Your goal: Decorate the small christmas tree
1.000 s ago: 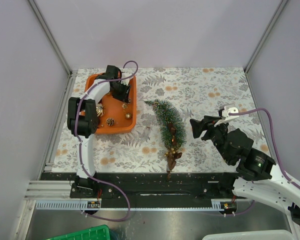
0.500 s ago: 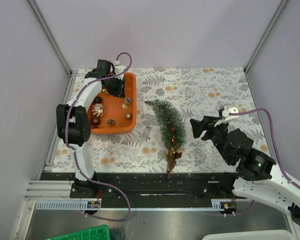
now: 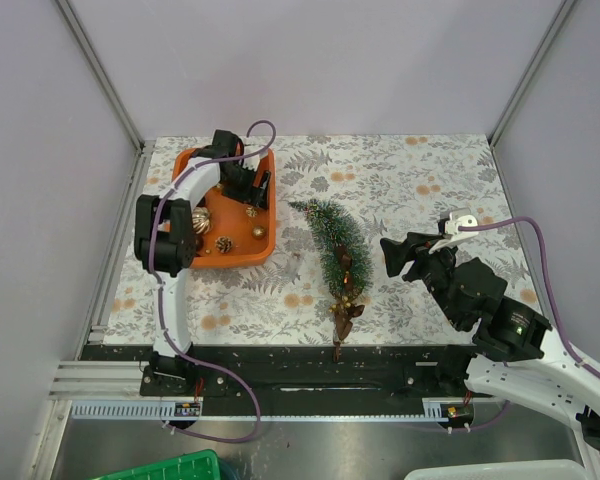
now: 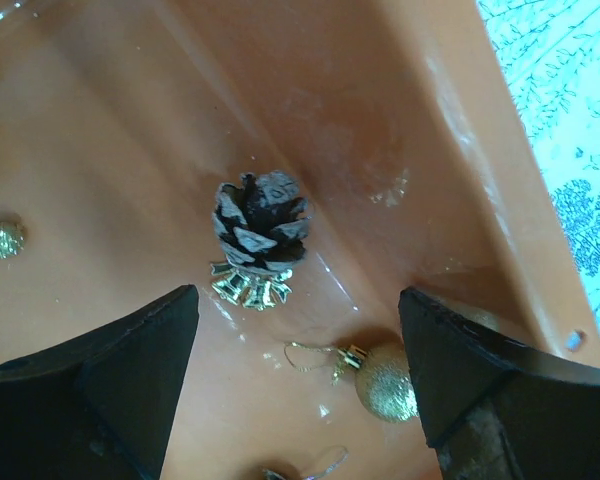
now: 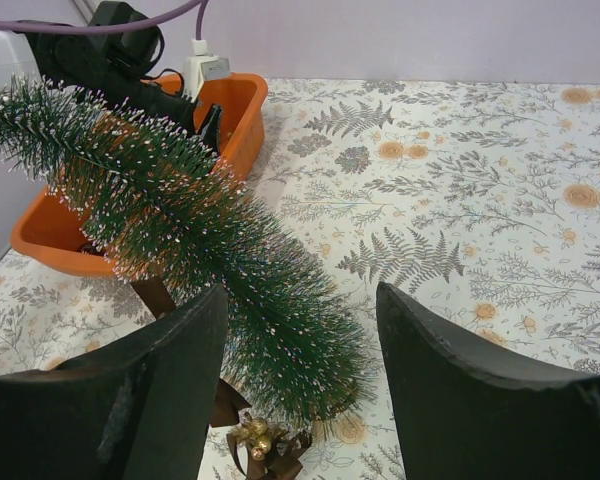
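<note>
The small christmas tree (image 3: 334,243) lies on its side mid-table, tip toward the back left, with a gold and brown bow (image 3: 346,302) near its base. My left gripper (image 3: 252,190) hangs open inside the orange tray (image 3: 232,259). In the left wrist view, a frosted pine cone (image 4: 260,228) and a gold glitter ball (image 4: 388,381) lie on the tray floor between the open left gripper (image 4: 298,302). Nothing is held. My right gripper (image 3: 394,256) is open just right of the tree. In the right wrist view the tree (image 5: 210,245) fills the gap of the right gripper (image 5: 300,300) without contact.
More ornaments lie in the tray: a brown ball (image 3: 199,217), a pine cone (image 3: 221,243), a gold ball (image 3: 258,232). Metal posts and walls frame the patterned table. A green bin (image 3: 165,467) and a white bin (image 3: 500,470) sit below the front edge.
My left gripper swung to the tray's back left, then came back to its right side, and its jaws opened wide. The tray shifted slightly. The right arm stayed still.
</note>
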You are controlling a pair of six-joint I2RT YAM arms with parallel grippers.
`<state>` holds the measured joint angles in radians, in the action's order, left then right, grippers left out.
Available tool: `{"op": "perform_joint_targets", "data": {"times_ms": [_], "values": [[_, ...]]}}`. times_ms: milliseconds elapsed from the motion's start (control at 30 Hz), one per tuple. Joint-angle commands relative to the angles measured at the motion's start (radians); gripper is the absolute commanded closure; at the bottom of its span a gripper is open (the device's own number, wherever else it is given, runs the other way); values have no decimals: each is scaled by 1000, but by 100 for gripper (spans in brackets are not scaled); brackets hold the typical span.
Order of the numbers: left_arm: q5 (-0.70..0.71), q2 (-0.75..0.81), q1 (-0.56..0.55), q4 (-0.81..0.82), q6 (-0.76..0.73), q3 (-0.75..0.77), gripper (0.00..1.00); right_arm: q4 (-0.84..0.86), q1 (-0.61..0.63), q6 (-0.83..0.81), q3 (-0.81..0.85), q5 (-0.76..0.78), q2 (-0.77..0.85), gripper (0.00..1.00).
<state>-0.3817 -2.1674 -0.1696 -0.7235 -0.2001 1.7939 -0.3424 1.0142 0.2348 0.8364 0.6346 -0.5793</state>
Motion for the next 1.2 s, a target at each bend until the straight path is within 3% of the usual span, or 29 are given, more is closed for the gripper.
{"op": "perform_joint_targets", "data": {"times_ms": [0,267,567,933,1167], "values": [[0,-38,-7,-8,16,104,17,25,-5,14,-3,2,-2,31],[7,-94,-7,-4,25,159,22,45,-5,24,-29,-10,-8,31],[33,-120,-15,-16,27,176,36,46,-3,20,-34,-4,-1,31],[18,-111,-13,-19,33,137,63,46,-5,20,-31,-3,7,31],[-12,-49,-15,-19,39,113,70,45,-5,18,-23,-4,7,31]]}}
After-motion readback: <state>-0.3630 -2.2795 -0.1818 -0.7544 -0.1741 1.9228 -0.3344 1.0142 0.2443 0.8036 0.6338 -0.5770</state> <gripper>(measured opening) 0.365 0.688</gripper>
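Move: The small pinecone with the gold bow lies in the orange crate, roughly 3 cm ahead of the left hand, 1 cm to its right and 2 cm below. A gold ball sits some 4 cm back and 1 cm to the right, and another about 10 cm back and 1 cm to the left; a larger pinecone lies some 13 cm back and 9 cm left. From the right hand, the small pinecone is about 30 cm ahead, 30 cm left and 27 cm lower. With its fingers spread wide and still pointing steeply down to the right, the left hand slides about 2 cm forward to the small pinecone while sinking some 1.5 cm in all towards the crate floor. The fingers draw in along the way, slowly at first and then faster once the forward travel stops, until the two fingertips pinch the cone from either side; the wrist barely turns and the hand stays low. ##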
